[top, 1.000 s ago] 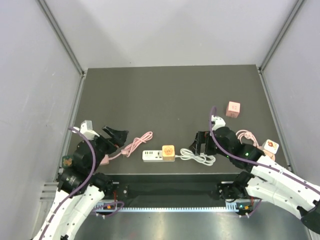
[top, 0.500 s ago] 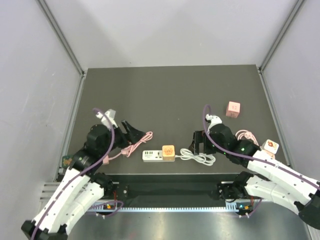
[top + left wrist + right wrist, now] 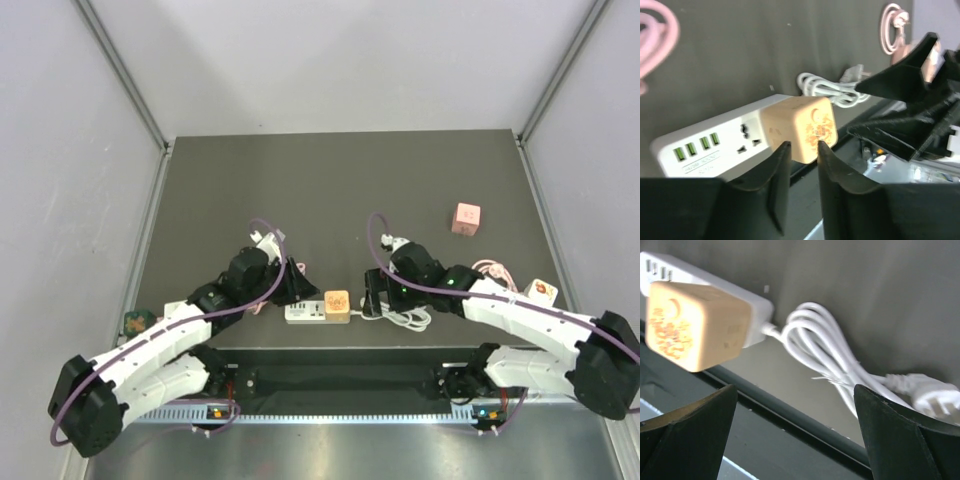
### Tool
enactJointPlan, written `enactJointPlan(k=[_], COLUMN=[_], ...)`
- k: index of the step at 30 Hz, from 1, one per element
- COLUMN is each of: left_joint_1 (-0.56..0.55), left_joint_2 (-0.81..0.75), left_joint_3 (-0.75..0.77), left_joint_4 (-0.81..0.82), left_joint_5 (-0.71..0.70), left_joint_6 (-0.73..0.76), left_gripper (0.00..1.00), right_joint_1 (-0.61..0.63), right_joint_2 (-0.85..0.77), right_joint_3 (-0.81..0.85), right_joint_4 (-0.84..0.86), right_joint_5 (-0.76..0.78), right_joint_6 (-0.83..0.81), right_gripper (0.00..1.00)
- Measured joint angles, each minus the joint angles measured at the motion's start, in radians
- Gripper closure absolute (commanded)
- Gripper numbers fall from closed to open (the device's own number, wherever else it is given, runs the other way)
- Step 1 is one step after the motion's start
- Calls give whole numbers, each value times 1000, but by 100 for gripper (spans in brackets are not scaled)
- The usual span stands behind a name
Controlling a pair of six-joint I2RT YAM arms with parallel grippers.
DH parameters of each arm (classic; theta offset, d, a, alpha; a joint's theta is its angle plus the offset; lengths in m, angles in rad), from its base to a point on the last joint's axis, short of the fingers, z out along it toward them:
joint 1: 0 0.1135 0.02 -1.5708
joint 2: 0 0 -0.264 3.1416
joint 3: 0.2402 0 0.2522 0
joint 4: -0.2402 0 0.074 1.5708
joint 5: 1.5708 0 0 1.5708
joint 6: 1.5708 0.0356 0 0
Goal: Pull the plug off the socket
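Observation:
The white socket strip (image 3: 303,312) lies near the table's front edge, with the orange cube plug (image 3: 337,305) seated at its right end. In the left wrist view the plug (image 3: 800,127) sits on the strip (image 3: 705,147) just past my left gripper (image 3: 803,146). Its jaws are narrowed to a small gap with nothing between them. From above, the left gripper (image 3: 295,284) hovers at the strip's left-rear. My right gripper (image 3: 372,296) stands wide open just right of the plug (image 3: 695,332), over the strip's white cord (image 3: 825,355).
A pink cube (image 3: 465,217) sits at the back right. A coiled pink cable (image 3: 490,270) and a white cube (image 3: 541,291) lie at the right edge. Another pink cable (image 3: 655,30) lies left of the strip. The black front ledge (image 3: 340,350) runs close below.
Both arms have swung inward toward the strip from either side. The left jaws have narrowed from wide open. The right jaws stayed wide.

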Motion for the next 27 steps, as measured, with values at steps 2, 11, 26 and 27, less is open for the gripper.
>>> enactJointPlan(k=[2,11,26,27], left_joint_1=[-12,-16,-18,-19], left_joint_2=[-1,-58,-46,-40], left_joint_3=[1,-122,-235,-235], left_joint_4=[-13,-24,39,47], left_joint_5=[-47,-126,-136,-137], left_joint_6=[3,-23,-66,-69], left_gripper=[77,100,100,100], right_joint_1=[32,182,237,247], right_joint_2=[32,143,235,248], right_joint_3=[26,141,261,282], right_joint_4=[8,44,12,-9], right_joint_5=[-6,62,190,211], right_joint_6=[1,29,206,221], right_gripper=[0,0,0,0])
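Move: The left hand's target, the socket's USB end, lies about 4 cm to its left, 2 cm back and some 10 cm below; the plug stands on the socket's other end, about 4 cm right of the hand, 2 cm back and 6 cm lower, and the pink cable lies 5 cm ahead, 9 cm left, 12 cm down. From the right hand the plug is about 9 cm left, 2 cm back and nearly level, the white cable about 5 cm right, 2 cm back and 6 cm below. The left hand shuts its part-open, empty fingers early on and sinks about 8 cm, easing some 4 cm left and tilting slightly, away from the plug and down to the socket's USB end, where the closed tips arrive at or just over the top face. Meanwhile the right hand, fingers kept wide open, travels about 8 cm left and rises some 3 cm, leaving the white cable to come over the plug with its fingers spread to either side, not yet gripping. ##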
